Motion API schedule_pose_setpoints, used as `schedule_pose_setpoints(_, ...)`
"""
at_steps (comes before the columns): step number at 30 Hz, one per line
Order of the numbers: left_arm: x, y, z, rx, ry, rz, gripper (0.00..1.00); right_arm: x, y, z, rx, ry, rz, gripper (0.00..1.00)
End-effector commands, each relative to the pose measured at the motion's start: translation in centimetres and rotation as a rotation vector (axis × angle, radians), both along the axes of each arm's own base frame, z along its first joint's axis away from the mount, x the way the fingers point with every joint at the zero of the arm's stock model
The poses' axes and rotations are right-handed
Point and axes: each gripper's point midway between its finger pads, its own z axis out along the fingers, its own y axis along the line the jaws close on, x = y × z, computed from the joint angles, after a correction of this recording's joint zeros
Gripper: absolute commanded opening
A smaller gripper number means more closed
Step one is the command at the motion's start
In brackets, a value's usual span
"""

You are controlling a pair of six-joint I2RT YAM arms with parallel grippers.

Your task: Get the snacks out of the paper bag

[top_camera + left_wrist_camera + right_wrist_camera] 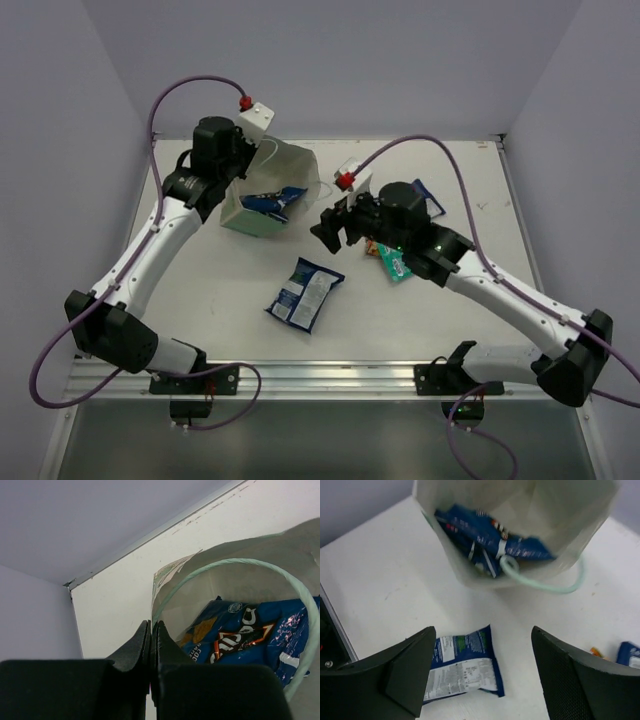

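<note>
The mint-green paper bag (262,222) hangs tilted above the back of the table, its cream mouth facing the right arm. Blue snacks (272,203) sit in the mouth. In the left wrist view these snacks (240,632) lie inside the bag (280,550). My left gripper (151,625) is shut on the bag's rim, at its left side (238,185). My right gripper (328,228) hovers open just right of the bag, holding nothing. Below its jaws (484,632) a blue packet (462,667) lies flat on the table (305,293). The bag's mouth (520,510) shows more blue packets (490,540).
A teal and orange packet (390,260) lies under the right forearm. Another blue packet (428,195) lies behind that arm. The bag's mint handle (545,582) loops out over the table. Purple walls close the left, back and right sides.
</note>
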Motion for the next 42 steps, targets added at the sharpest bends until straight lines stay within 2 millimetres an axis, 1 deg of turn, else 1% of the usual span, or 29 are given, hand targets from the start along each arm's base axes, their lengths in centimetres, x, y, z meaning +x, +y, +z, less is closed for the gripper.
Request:
schedule_pose_setpoints(1,-0.8,-0.9,4.0,-0.026,-0.127,-0.093,0.0,-0.8,-2.0,11.4,0.093,-0.255,0.018,0.8)
schedule_pose_setpoints(2,-1.2,-1.4,3.9,-0.029,-0.119,-0.13,0.0,-1.1,-2.2,12.7,0.103,-0.278,0.03,0.8)
schedule_pose_setpoints(3,-1.4,-1.7,3.9,-0.034,-0.118,-0.148,0.0,-1.4,-2.0,13.2,0.092,-0.284,0.057,0.8)
schedule_pose_setpoints(4,-1.7,-2.2,3.8,-0.044,-0.113,-0.181,0.0,-1.6,-1.9,15.6,0.115,-0.315,0.071,0.8)
schedule_pose_setpoints(5,-2.0,-2.4,3.8,-0.047,-0.112,-0.193,0.0,-1.4,-1.5,16.0,0.111,-0.319,0.084,0.79)
schedule_pose_setpoints(6,-2.1,-2.6,3.7,-0.05,-0.108,-0.203,0.0,-0.6,-0.6,15.5,0.087,-0.309,0.094,0.77)
schedule_pose_setpoints(7,-2.4,-2.8,3.7,-0.05,-0.103,-0.212,0.0,-0.6,0.0,16.5,0.1,-0.32,0.114,0.77)
schedule_pose_setpoints(8,-2.6,-3.2,3.6,-0.055,-0.097,-0.237,0.0,-0.3,0.6,16.4,0.097,-0.315,0.126,0.75)
schedule_pose_setpoints(9,-2.7,-3.2,3.4,-0.055,-0.092,-0.239,0.0,0.7,1.9,15.0,0.07,-0.285,0.139,0.74)
schedule_pose_setpoints(10,-2.8,-3.2,3.4,-0.056,-0.092,-0.24,0.0,0.9,2.7,15.3,0.077,-0.282,0.162,0.73)
schedule_pose_setpoints(11,-2.8,-3.2,3.4,-0.054,-0.091,-0.24,0.0,1.3,3.5,14.6,0.067,-0.266,0.178,0.71)
schedule_pose_setpoints(12,-2.9,-3.3,3.3,-0.055,-0.087,-0.241,0.0,2.1,4.8,12.8,0.04,-0.228,0.196,0.7)
schedule_pose_setpoints(13,-2.9,-3.4,3.2,-0.059,-0.083,-0.246,0.0,2.2,5.4,12.3,0.037,-0.216,0.211,0.7)
schedule_pose_setpoints(15,-3.1,-3.6,3.3,-0.065,-0.083,-0.257,0.0,2.2,6.7,10.9,0.032,-0.185,0.261,0.7)
schedule_pose_setpoints(16,-3.1,-3.7,3.2,-0.068,-0.08,-0.262,0.0,2.7,7.4,8.9,0.01,-0.155,0.272,0.71)
schedule_pose_setpoints(18,-3.2,-3.8,3.2,-0.069,-0.078,-0.266,0.0,2.9,8.2,7.2,-0.007,-0.142,0.301,0.72)
schedule_pose_setpoints(19,-3.3,-3.9,3.3,-0.069,-0.08,-0.273,0.0,3.3,8.6,5.3,-0.033,-0.119,0.304,0.73)
schedule_pose_setpoints(20,-3.3,-3.9,3.4,-0.069,-0.083,-0.277,0.0,3.7,8.7,4.7,-0.043,-0.132,0.303,0.74)
schedule_pose_setpoints(22,-3.6,-4.2,3.5,-0.07,-0.085,-0.296,0.0,4.2,9.0,2.2,-0.085,-0.111,0.307,0.75)
schedule_pose_setpoints(25,-3.7,-4.5,3.3,-0.074,-0.078,-0.313,0.0,4.6,9.3,0.2,-0.133,-0.104,0.328,0.77)
schedule_pose_setpoints(26,-3.6,-4.5,3.2,-0.075,-0.075,-0.315,0.0,4.6,9.5,-1.0,-0.154,-0.084,0.341,0.78)
schedule_pose_setpoints(29,-3.7,-4.7,3.1,-0.08,-0.072,-0.322,0.0,4.8,9.8,-3.2,-0.185,-0.058,0.355,0.8)
schedule_pose_setpoints(32,-3.7,-4.9,3.2,-0.088,-0.071,-0.333,0.0,5.2,10.0,-4.8,-0.206,-0.04,0.352,0.79)
schedule_pose_setpoints(36,-3.8,-5.2,3.1,-0.098,-0.066,-0.345,0.0,5.6,10.5,-5.3,-0.216,-0.037,0.357,0.75)
schedule_pose_setpoints(37,-3.8,-5.2,3.1,-0.099,-0.065,-0.344,0.0,5.7,10.5,-5.4,-0.218,-0.037,0.355,0.72)
schedule_pose_setpoints(39,-3.8,-5.2,3.0,-0.099,-0.062,-0.344,0.0,5.9,10.6,-5.3,-0.219,-0.041,0.351,0.65)
schedule_pose_setpoints(40,-3.8,-5.2,2.8,-0.097,-0.058,-0.341,0.0,5.9,10.6,-5.0,-0.213,-0.047,0.35,0.56)
schedule_pose_setpoints(42,-3.7,-4.9,2.5,-0.088,-0.054,-0.329,0.0,5.9,10.7,-3.9,-0.191,-0.064,0.345,0.44)
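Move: The last blue snack in the paper bag lies about 10 cm ahead of the right hand, 13 cm to its left and some 12 cm below; from the left hand, pinching the bag's rim, it is roughly 5 cm back, 5 cm right and 16 cm down. On the table, 25 cm below the right hand, a loose blue packet lies about 7 cm back and 5 cm left, the teal packet 2 cm ahead and 18 cm right. Up first by some 20 cm, the open right hand then arcs left and forward over the paper bag's mouth and dips nearly 30 cm into it, turning counter-clockwise and starting to close its fingers around one end of the blue snack. The left hand keeps its pinch on the rim, drawing it right and back about 5 cm while turning clockwise nearly 20 degrees. ##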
